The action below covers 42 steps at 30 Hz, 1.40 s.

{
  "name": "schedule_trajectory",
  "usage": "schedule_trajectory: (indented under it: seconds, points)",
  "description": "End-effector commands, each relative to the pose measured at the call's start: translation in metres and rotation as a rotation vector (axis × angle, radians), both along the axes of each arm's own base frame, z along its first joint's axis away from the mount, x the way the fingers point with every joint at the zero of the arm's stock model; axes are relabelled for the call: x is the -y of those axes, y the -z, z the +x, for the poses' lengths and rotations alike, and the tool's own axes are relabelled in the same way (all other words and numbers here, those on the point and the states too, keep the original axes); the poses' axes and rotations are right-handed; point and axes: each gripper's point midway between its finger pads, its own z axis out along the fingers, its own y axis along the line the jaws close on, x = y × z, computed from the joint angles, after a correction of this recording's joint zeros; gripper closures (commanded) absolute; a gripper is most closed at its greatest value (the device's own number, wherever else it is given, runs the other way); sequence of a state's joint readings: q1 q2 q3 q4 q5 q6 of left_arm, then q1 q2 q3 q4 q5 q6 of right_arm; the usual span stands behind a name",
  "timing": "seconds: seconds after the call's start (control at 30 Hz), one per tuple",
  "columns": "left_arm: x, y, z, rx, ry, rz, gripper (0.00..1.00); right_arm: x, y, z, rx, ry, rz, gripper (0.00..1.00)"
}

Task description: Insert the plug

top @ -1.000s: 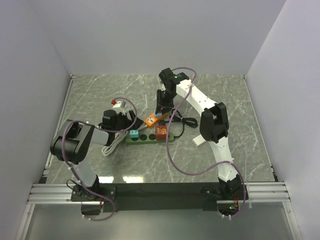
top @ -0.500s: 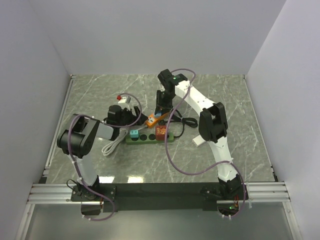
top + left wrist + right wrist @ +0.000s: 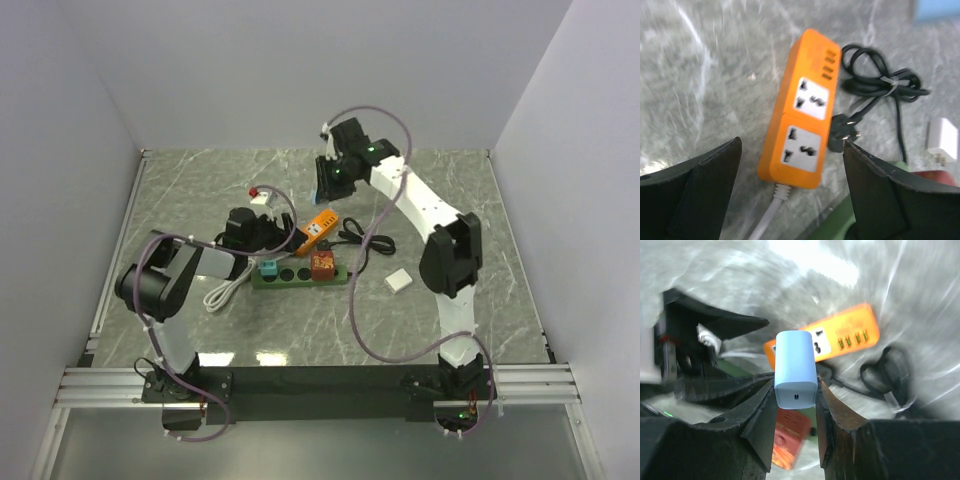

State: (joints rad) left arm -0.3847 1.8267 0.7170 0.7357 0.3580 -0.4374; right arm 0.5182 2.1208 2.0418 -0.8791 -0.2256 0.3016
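Note:
My right gripper (image 3: 796, 385) is shut on a light blue plug (image 3: 795, 367), which it holds above the table. Below and beyond it lies the orange power strip (image 3: 840, 337). From above, the right gripper (image 3: 328, 185) hangs just behind the orange power strip (image 3: 317, 228). My left gripper (image 3: 791, 147) is open, its fingers standing wide on either side of the near end of the orange power strip (image 3: 802, 132), whose two white sockets face up. The left gripper (image 3: 268, 235) sits just left of that strip.
A green power strip (image 3: 300, 273) lies in front, carrying a teal plug (image 3: 268, 268) and a red plug (image 3: 322, 265). A coiled black cable (image 3: 880, 82) with its black plug (image 3: 842, 134) lies right of the orange strip. A white adapter (image 3: 398, 281) rests further right.
The right arm has lifted and drawn back from the orange strip with the blue plug. The left gripper has moved right, up to the strip's near end.

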Motion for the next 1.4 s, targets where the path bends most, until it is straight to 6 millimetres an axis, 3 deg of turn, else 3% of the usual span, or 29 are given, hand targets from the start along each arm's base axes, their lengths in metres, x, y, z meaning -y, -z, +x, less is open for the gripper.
schedule_trajectory:
  seconds: [0.0, 0.1, 0.17, 0.2, 0.23, 0.4, 0.6, 0.73, 0.97, 1.17, 1.27, 1.37]
  points:
    - [0.0, -0.053, 0.002, 0.163, 0.035, -0.005, 0.11, -0.001, -0.092, 0.009, 0.397, -0.357, 0.017, 1.0]
    - [0.0, -0.079, -0.006, 0.241, 0.079, 0.012, 0.12, 0.007, -0.091, -0.017, 0.382, -0.549, -0.023, 1.0]
    - [0.005, -0.101, -0.024, 0.307, 0.169, 0.01, 0.12, 0.011, -0.082, -0.041, 0.361, -0.681, -0.016, 1.0]
    - [0.006, -0.109, -0.031, 0.33, 0.203, 0.005, 0.12, 0.015, -0.069, -0.05, 0.33, -0.712, -0.025, 1.0]
    - [0.012, -0.121, -0.049, 0.345, 0.291, -0.013, 0.12, 0.018, -0.071, -0.055, 0.346, -0.733, -0.027, 1.0]
    - [0.031, -0.155, -0.089, 0.419, 0.498, -0.058, 0.13, 0.02, -0.057, -0.087, 0.308, -0.9, 0.026, 1.0]
    - [0.049, -0.146, -0.102, 0.378, 0.554, 0.004, 0.13, 0.017, -0.06, -0.111, 0.326, -0.99, 0.108, 1.0]
    - [0.054, -0.144, -0.111, 0.373, 0.604, -0.007, 0.13, 0.017, -0.073, -0.132, 0.384, -1.072, 0.164, 1.0]
    - [0.069, -0.153, -0.113, 0.405, 0.647, -0.025, 0.13, 0.01, -0.085, -0.165, 0.424, -1.175, 0.24, 1.0]
    - [0.083, -0.167, -0.122, 0.456, 0.687, -0.069, 0.16, 0.006, -0.072, -0.178, 0.385, -1.184, 0.25, 1.0]
    - [0.088, -0.17, -0.127, 0.459, 0.71, -0.083, 0.23, 0.002, -0.068, -0.182, 0.372, -1.187, 0.241, 1.0]
    - [0.093, -0.169, -0.132, 0.459, 0.736, -0.081, 0.42, -0.001, -0.069, -0.184, 0.379, -1.193, 0.236, 1.0]
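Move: The blue plug, already held in the right fingers, is about 4 cm ahead of the open left gripper, 6 cm to its right and 10 cm above it. From the left hand, the orange strip's middle lies about 4 cm ahead and 5 cm right, the red plug 4 cm back and 6 cm right, both roughly 5 cm below. From the right hand, the left gripper is some 4 cm back, 6 cm left and 10 cm below. Lift the empty left gripper about 14 cm off the orange strip, then draw it back as far and some 8 cm right, turning it clockwise until its fingers point at the right hand. Meanwhile bring the blue plug up and back about 17 cm with the right hand, swinging counter-clockwise some 65 degrees to meet it. Bring the left fingers around the plug and start closing. ##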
